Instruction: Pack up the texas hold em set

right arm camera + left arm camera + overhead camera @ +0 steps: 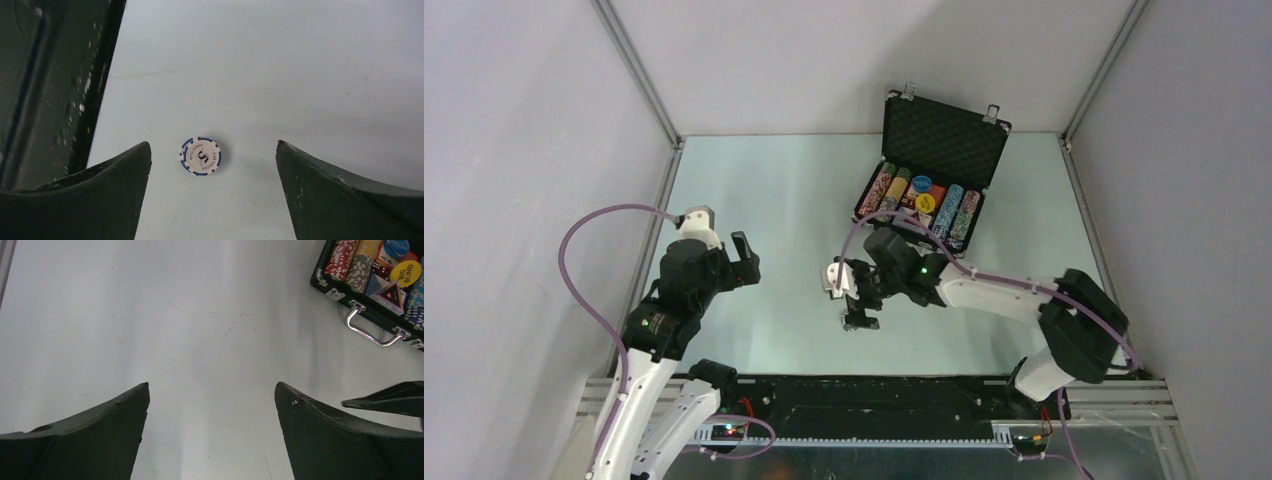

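Observation:
The black briefcase (944, 135) stands open at the back of the table, with rows of poker chips (887, 190), a blue disc (921, 183) and a yellow disc (925, 202) inside. One blue-and-white poker chip (200, 156) lies flat on the table between the tips of my right gripper (213, 143), nearer the left finger and touching neither. That gripper (852, 300) is open and hovers at mid-table in front of the case. My left gripper (212, 385) is open and empty over bare table. Its view shows the case's silver handle (372, 330), a yellow BIG BLIND disc (405, 272) and a dark triangular piece (392, 294).
A scuffed dark bar (50, 75) fills the upper left of the right wrist view. A finger of the right gripper (390, 397) pokes in at the right of the left wrist view. Grey walls with metal frame posts (639, 70) enclose the table.

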`<move>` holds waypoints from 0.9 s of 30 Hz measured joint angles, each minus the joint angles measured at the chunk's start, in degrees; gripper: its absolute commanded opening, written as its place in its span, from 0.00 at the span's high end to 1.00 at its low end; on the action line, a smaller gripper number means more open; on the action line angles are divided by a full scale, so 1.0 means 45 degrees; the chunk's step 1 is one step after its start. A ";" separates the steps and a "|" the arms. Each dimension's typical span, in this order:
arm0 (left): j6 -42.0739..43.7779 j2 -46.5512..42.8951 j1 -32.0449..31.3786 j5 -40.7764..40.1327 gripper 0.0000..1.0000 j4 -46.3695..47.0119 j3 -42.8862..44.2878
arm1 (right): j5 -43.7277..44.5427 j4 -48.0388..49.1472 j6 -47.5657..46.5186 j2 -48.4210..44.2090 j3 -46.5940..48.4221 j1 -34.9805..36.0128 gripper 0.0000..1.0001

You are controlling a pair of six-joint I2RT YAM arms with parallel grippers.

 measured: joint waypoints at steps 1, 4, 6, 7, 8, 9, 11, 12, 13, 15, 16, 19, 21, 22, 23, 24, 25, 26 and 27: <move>0.0000 0.0005 0.0000 -0.0005 0.00 0.0000 0.0000 | -0.0010 0.0631 0.0525 -0.0461 -0.0403 0.0000 0.01; 0.0000 0.0005 0.0000 -0.0058 0.00 0.0000 0.0000 | 0.0709 0.2152 0.2540 -0.1763 -0.1331 0.0005 0.01; 0.0000 0.0005 0.0000 -0.0078 0.00 0.0000 0.0000 | 0.1846 0.2710 0.3959 -0.2380 -0.1472 0.0000 0.01; 0.0000 0.0005 0.0000 -0.0083 0.00 0.0005 0.0000 | 0.2331 0.2856 0.4464 -0.2637 -0.1486 -0.0015 0.01; 0.0000 0.0005 0.0000 -0.0083 0.00 0.0000 0.0000 | 0.2982 0.2929 0.5056 -0.2968 -0.1486 -0.0039 0.01; 0.0000 0.0005 0.0000 -0.0087 0.00 0.0000 0.0000 | 0.3672 0.2958 0.5634 -0.3317 -0.1486 -0.0078 0.00; 0.0000 0.0005 0.0000 -0.0087 0.00 0.0000 0.0000 | 0.5178 0.2919 0.6975 -0.4192 -0.1486 -0.0262 0.01; 0.0005 0.0010 0.0000 -0.0087 0.00 0.0000 0.0000 | 0.5693 0.2880 0.7631 -0.4561 -0.1486 -0.0476 0.01; 0.0005 0.0010 0.0000 -0.0087 0.00 0.0000 0.0000 | 0.6096 0.2817 0.8223 -0.4867 -0.1486 -0.0738 0.00; 0.0000 0.0029 0.0000 -0.0083 0.00 0.0000 0.0000 | 0.6523 0.2477 0.9734 -0.5479 -0.1481 -0.1846 0.01; 0.0000 0.0039 0.0000 -0.0087 0.00 0.0005 0.0000 | 0.6445 0.2331 1.0384 -0.5644 -0.1481 -0.2531 0.02; 0.0000 0.0102 0.0000 -0.0087 0.00 0.0000 0.0000 | 0.5965 0.1889 1.1856 -0.5683 -0.1486 -0.4085 0.06; 0.0005 0.0131 0.0000 -0.0087 0.00 0.0000 0.0000 | 0.5872 0.1438 1.2599 -0.5644 -0.1515 -0.4449 0.05; 0.0000 0.0136 0.0000 -0.0092 0.00 0.0000 0.0000 | 0.5955 0.1224 1.2886 -0.5644 -0.1520 -0.4454 0.02; 0.0000 0.0141 0.0000 -0.0092 0.00 0.0000 0.0000 | 0.6110 0.1030 1.3104 -0.5644 -0.1520 -0.4386 0.01; 0.0000 0.0151 0.0000 -0.0092 0.00 0.0000 0.0000 | 0.6319 0.0913 1.3245 -0.5644 -0.1520 -0.4279 0.01; 0.0000 0.0175 0.0000 -0.0092 0.00 0.0005 0.0000 | 0.6596 0.0777 1.3367 -0.5644 -0.1520 -0.4119 0.01; 0.0000 0.0189 0.0000 -0.0092 0.00 0.0000 0.0000 | 0.6868 0.0651 1.3498 -0.5644 -0.1520 -0.3963 0.01; 0.0000 0.0219 0.0000 -0.0092 0.00 0.0000 0.0000 | 0.7125 0.0544 1.3619 -0.5644 -0.1520 -0.3847 0.00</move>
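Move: The small stack of white chips lies almost straight under the right hand, about 9 cm down and 1 cm to its right. The open case's chip-filled tray is centred some 31 cm ahead of that hand and 18 cm to its right, 7 cm lower; its handle is nearer, about 20 cm ahead and 13 cm right. From the left hand the chips are roughly 24 cm to the right, 4 cm back and 20 cm below. The chips are left on the table as the right hand, already clear of them and wide open, climbs about 13 cm, then swings right and forward towards the case handle, finally easing a few centimetres down. Its wrist turns some 75 degrees clockwise, bringing the fingers from pointing left to pointing forward-left and down, still open and touching nothing. ##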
